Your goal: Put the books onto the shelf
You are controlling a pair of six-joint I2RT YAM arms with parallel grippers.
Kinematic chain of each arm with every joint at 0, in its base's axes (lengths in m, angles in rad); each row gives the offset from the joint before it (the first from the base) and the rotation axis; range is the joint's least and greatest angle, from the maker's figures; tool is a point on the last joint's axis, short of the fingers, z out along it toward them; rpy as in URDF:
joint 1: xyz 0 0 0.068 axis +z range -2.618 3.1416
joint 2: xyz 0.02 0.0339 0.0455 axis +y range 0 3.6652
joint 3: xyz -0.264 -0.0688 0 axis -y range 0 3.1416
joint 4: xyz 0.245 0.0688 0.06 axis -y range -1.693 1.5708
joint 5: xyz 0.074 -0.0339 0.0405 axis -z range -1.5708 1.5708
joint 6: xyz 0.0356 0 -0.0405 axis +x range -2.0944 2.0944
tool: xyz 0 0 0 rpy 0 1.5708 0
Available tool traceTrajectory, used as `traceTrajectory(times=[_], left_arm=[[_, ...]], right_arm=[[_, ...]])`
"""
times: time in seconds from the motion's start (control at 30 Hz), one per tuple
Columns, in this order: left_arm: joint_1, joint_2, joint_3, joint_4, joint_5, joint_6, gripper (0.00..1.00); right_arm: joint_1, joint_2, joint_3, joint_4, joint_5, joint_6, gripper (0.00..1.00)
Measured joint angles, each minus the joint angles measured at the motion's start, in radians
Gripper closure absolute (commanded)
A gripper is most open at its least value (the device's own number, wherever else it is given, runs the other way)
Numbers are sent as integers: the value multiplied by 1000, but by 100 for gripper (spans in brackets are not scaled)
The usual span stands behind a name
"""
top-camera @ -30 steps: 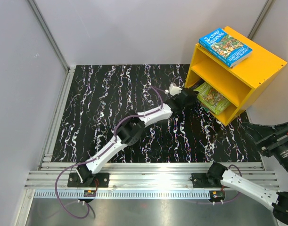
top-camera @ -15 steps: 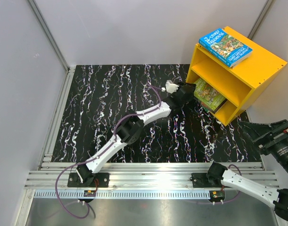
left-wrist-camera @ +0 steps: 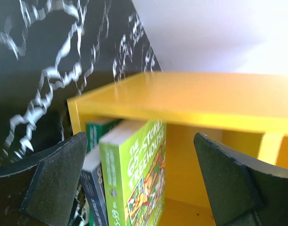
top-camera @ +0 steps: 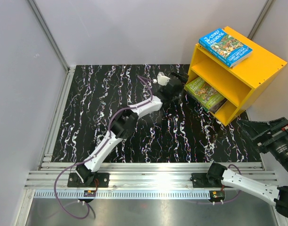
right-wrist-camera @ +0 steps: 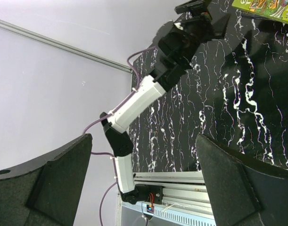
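The yellow shelf [top-camera: 238, 77] stands at the back right of the table. One blue book [top-camera: 225, 46] lies flat on its top. A bright green book [top-camera: 206, 94] leans in the lower compartment. In the left wrist view that green book [left-wrist-camera: 134, 179] stands on edge beside a dark navy book [left-wrist-camera: 94, 188] and a darker green one [left-wrist-camera: 99, 129], under the shelf's yellow board [left-wrist-camera: 195, 99]. My left gripper [top-camera: 181, 82] hovers just left of the shelf opening, open, with nothing held. My right gripper [top-camera: 259, 129] stays open and empty at the right edge.
The black marbled mat [top-camera: 125, 113] covers the table in front of the shelf. Grey walls close in the left and back sides. An aluminium rail [top-camera: 148, 176] runs along the near edge. In the right wrist view the left arm [right-wrist-camera: 144, 94] stretches across the mat.
My left gripper has opened, let go of the green book and drawn back to the left, away from the shelf. The book now rests in the lower compartment. The right arm barely moved.
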Motion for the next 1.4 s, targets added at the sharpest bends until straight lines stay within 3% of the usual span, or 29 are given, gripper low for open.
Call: traceTrajectory(times=[0.33,0.57,0.77,1.0,1.1,1.23,1.4], left_arm=[[54,-162,-84,-88,86,213,1],[63,-468,-511,-97,136,451,1],[104,-730,-785,-148,153,667,1],[186,-1214,-1124,-205,114,889,1],[284,-1437,-1228,-228,97,972,1],[450,-1663,-1372,-243,71,1045,1],[602,-1781,-1547,-220,57,1116,1]], right_arm=[[3,43,-14,0,-6,3,2],[5,122,-30,0,-35,-53,0],[7,277,-83,14,-74,-185,0],[6,529,-103,212,-188,-401,0],[-76,651,-100,326,-346,-475,0],[-358,783,-103,459,-605,-509,0],[-525,928,-9,494,-781,-561,0]])
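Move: The green treehouse book lies in the lower bay of the yellow shelf, roughly 14 cm to the left hand's right and 7 cm back, some 2 cm lower. From that hand, A Tale of Two Cities is under it, about 5 cm down; the yellow shelf's middle is about 21 cm right, 4 cm back and 3 cm up. From the right hand, the green book is about 36 cm ahead, 3 cm right and 31 cm below. Leftward, away from the shelf and the green book it has already released, the left hand swings nearly 50 cm and draws back about 20 cm, rising, then sinking slightly, while rolling some 60 degrees, left side up. The right hand comes in from behind the shelf's front, first mainly left, then forward, about 20 cm each, sinking 11 cm as it rolls left side down and turns counter-clockwise. Both stay open and empty. ##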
